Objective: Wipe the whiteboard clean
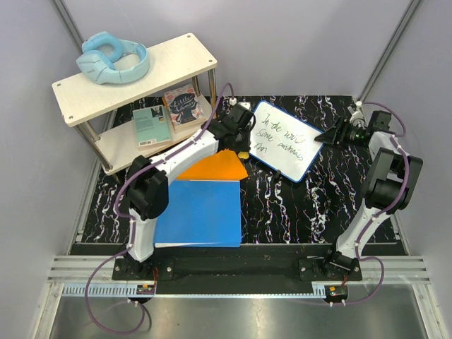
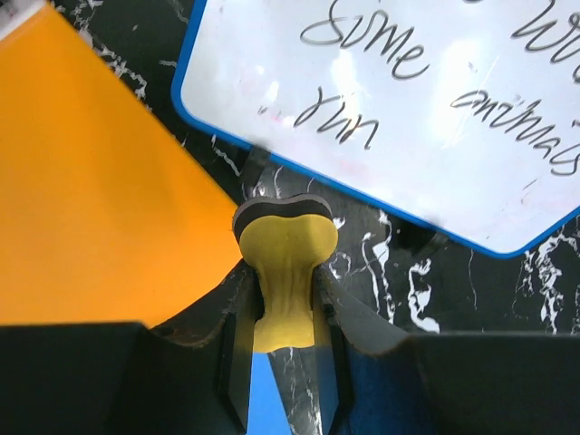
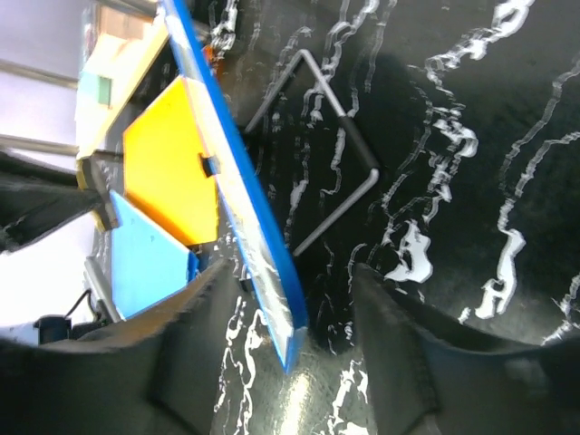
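Note:
The whiteboard [image 1: 286,140] stands tilted at the back middle of the table, with black handwritten lines on it. In the left wrist view the board [image 2: 426,109] lies just ahead of my left gripper. My left gripper [image 2: 285,285] is shut on a yellow eraser [image 2: 285,245] with a dark felt face, held just short of the board's lower rim. My left gripper also shows in the top view [image 1: 240,135] at the board's left edge. My right gripper [image 1: 328,135] is open at the board's right corner. In the right wrist view the board's blue rim [image 3: 272,263] sits edge-on between the open fingers [image 3: 217,299].
An orange folder [image 1: 212,167] and a blue folder [image 1: 201,212] lie left of the board, under my left arm. A wire stand [image 3: 349,154] props the board from behind. A wooden shelf [image 1: 134,70] at back left holds books [image 1: 152,123] and light-blue headphones [image 1: 113,60].

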`<state>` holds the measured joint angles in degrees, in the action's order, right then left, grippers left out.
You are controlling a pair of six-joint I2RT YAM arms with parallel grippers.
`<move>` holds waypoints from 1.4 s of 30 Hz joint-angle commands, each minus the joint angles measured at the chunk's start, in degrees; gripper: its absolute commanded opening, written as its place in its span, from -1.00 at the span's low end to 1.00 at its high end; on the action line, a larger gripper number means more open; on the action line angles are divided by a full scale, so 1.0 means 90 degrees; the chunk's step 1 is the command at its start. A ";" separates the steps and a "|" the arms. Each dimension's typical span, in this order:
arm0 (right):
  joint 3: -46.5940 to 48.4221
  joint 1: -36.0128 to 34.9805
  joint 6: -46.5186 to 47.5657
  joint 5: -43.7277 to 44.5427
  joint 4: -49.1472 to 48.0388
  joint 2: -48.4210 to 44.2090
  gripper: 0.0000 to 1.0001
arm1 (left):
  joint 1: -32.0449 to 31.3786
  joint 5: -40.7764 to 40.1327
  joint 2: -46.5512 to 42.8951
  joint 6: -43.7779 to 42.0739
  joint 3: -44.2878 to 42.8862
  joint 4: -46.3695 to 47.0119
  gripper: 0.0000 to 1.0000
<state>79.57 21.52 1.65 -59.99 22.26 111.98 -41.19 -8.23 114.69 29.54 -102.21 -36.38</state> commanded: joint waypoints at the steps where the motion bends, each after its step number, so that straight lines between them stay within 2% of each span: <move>1: -0.0023 0.0021 0.0051 -0.0658 -0.0393 -0.0021 0.15 | 0.0114 0.0348 0.0332 -0.0157 -0.0244 0.0672 -1.00; 3: -0.0003 0.0011 0.0070 -0.0737 -0.0384 0.0038 0.01 | 0.0123 0.0319 0.0488 -0.0099 -0.0351 0.0761 -1.00; 5: -0.0023 0.0011 0.0109 -0.0864 -0.0374 0.0106 -0.33 | 0.0123 0.0193 0.0615 -0.0099 -0.0478 0.0790 -1.00; 9: -0.0081 0.0011 0.0392 -0.0893 -0.0180 0.0087 -0.76 | 0.0172 0.0182 0.0937 -0.0109 -0.0849 0.0907 -1.00; 10: -0.0110 0.0011 0.0489 -0.0884 -0.0130 0.0029 -1.00 | 0.0182 0.0211 0.0986 -0.0079 -0.0898 0.0946 -1.00; 22: -0.0325 0.0011 0.1905 -0.0649 0.0583 -0.0138 -1.00 | 0.0533 0.0319 0.1396 0.0536 -0.1133 0.2196 -1.00; 29: -0.0599 0.0011 0.2414 -0.0816 0.0651 -0.0421 -1.00 | 0.0621 0.0270 0.2382 0.0682 -0.2313 0.2294 -1.00; 32: -0.0638 0.0011 0.2453 -0.0806 0.0652 -0.0460 -1.00 | 0.0612 0.0348 0.2646 0.0790 -0.2471 0.2333 -1.00; 36: -0.0638 0.0011 0.2492 -0.0854 0.0681 -0.0470 -1.00 | 0.0495 0.0368 0.2783 0.0508 -0.2403 0.2392 -1.00; 42: -0.0609 0.0011 0.2561 -0.0903 0.0759 -0.0450 -1.00 | -0.0022 0.0367 0.2676 -0.0410 -0.1973 0.2724 -1.00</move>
<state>75.18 22.68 18.24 -70.02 26.70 109.34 -36.71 -6.52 138.02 31.48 -121.56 -15.62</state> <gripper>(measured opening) 0.033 0.296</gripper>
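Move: The left hand already holds the yellow eraser, with the middle of the whiteboard roughly 10 cm ahead, 14 cm to its right and 6 cm below. The orange folder lies some 13 cm left and 2 cm back of this hand, the blue folder 15 cm left and 18 cm back, both about 16 cm lower. The whiteboard's upper right corner sits just 1 cm left of the right hand's point, level otherwise, already between its open fingers; the board's middle is about 13 cm left, 2 cm back and 5 cm down. Forward and somewhat to the right, the left hand carries the eraser about 14 cm, dipping some 4 cm, rising a little, then dipping again onto the board's left edge near its top, the wrist tilting about 15 degrees. Meanwhile the right fingers close on the board's upper right corner, then draw back some 3 cm with the pinch kept. ##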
